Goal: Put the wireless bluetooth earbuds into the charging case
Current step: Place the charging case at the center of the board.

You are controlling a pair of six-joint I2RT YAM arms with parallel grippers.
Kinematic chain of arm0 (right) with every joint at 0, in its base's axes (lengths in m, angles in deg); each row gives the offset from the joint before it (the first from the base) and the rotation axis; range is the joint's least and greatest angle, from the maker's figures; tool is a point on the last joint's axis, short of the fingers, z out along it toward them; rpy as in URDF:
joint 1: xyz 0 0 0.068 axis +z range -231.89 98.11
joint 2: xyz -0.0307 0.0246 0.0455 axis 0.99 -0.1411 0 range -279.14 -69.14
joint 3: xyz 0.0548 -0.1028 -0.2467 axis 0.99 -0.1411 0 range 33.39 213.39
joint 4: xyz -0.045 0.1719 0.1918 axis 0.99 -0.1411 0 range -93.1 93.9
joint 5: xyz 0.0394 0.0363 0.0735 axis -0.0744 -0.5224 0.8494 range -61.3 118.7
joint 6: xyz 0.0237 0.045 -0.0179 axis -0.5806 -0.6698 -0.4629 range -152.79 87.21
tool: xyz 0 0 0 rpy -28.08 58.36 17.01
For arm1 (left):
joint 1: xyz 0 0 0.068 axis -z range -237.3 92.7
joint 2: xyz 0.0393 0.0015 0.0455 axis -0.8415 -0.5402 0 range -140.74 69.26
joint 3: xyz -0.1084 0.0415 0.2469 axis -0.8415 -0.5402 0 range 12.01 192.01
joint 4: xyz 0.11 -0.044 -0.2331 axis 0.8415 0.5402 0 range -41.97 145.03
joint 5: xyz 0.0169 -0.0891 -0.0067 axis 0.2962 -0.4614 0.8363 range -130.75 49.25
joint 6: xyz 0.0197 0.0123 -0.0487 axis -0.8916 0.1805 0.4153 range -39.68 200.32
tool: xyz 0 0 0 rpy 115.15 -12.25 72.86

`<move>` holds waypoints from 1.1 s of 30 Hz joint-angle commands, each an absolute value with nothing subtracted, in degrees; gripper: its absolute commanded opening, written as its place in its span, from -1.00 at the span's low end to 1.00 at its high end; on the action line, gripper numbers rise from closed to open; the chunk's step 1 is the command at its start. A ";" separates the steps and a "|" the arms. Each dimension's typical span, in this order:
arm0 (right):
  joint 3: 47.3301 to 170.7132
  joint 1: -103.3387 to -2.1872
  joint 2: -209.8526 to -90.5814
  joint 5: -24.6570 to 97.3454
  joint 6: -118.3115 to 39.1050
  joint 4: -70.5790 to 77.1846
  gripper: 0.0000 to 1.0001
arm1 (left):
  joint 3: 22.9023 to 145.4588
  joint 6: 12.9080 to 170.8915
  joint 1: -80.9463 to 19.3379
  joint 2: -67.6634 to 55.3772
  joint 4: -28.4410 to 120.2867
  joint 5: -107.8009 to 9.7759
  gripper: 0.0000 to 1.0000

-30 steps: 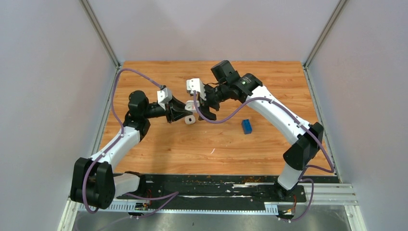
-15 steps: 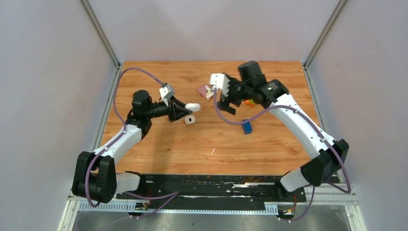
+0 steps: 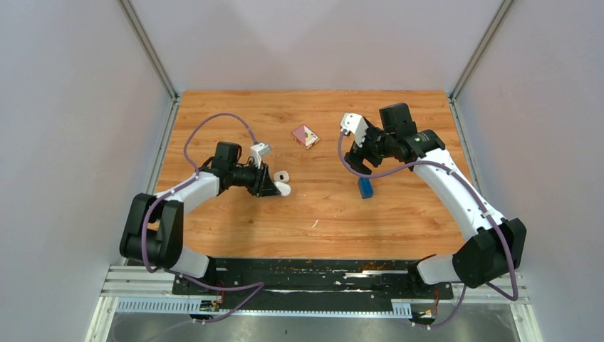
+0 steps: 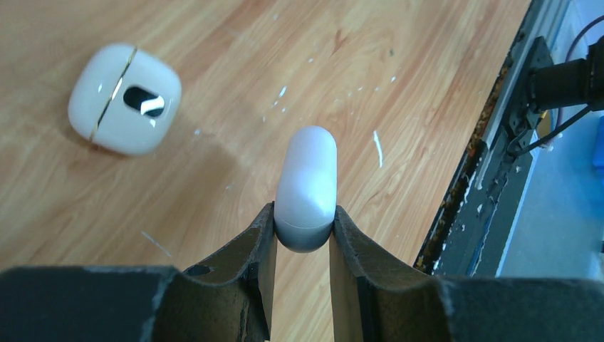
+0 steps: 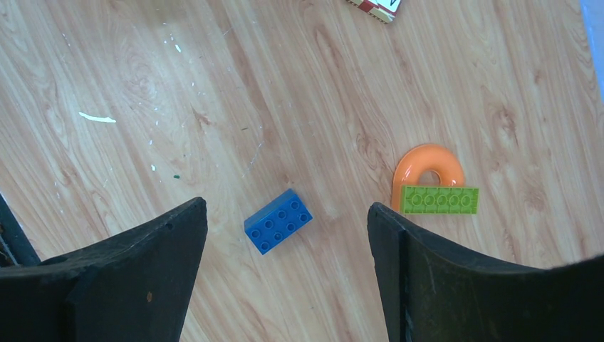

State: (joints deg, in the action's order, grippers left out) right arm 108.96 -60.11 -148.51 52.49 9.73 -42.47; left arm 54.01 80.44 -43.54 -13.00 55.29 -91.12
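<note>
The charging case [image 4: 125, 100] lies shut on the wooden table, cream-white with a dark oval dot on its side; from above the charging case [image 3: 282, 175] sits just beyond the left fingertips. My left gripper [image 4: 303, 214] is shut on a smooth white oval case [image 4: 306, 178], held low over the wood; from above the case [image 3: 284, 189] pokes out of the left gripper [image 3: 278, 188]. My right gripper [image 5: 285, 206] hangs open over the right half, nothing between its fingers; from above the right gripper [image 3: 354, 158] stands well apart from the white oval case. The earbuds are out of view.
A blue brick [image 5: 278, 221] lies under the right gripper, also seen from above as the blue brick [image 3: 365, 187]. An orange ring [image 5: 428, 167] and a green brick [image 5: 438, 199] lie to its right. A small red-and-white box [image 3: 305, 135] sits farther back. A thin white scrap [image 3: 313, 224] lies nearer the front.
The right arm has pulled away to the right, jaws still open. The left arm has drawn back and dropped toward the table, carrying the white oval case down beside the charging case.
</note>
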 commanded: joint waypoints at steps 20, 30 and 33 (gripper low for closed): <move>109.89 -60.16 -148.33 53.63 12.73 -39.04 0.67 | 67.46 80.76 -43.42 -28.94 73.79 -78.72 -0.36; 107.74 -60.18 -147.84 53.55 12.58 -38.24 0.70 | 67.91 79.66 -43.50 -24.41 79.66 -71.94 0.86; 108.42 -60.18 -148.19 53.03 12.87 -38.83 0.71 | 69.09 79.35 -43.50 -21.91 80.92 -69.86 1.00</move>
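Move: The second charging case, already gripped and sticking out past the left fingertips, is bound for a bare spot about 7 cm below the left hand, roughly 1 cm ahead and 1 cm left. The square case with the dark window sits some 6 cm ahead, 2 cm right, 8 cm below that hand; the card box some 18 cm ahead and 9 cm right at table height. From the idle right hand the spot lies about 21 cm left, 4 cm back, 19 cm below. The charging case is lowered about 5.5 cm by the left hand to the bare board just short of the square case, the fingers tipping some 25 degrees more steeply downward as they go. At that height the hand eases left, drifting about 3.5 cm left in all, then the fingers open wide and let go of the case. ##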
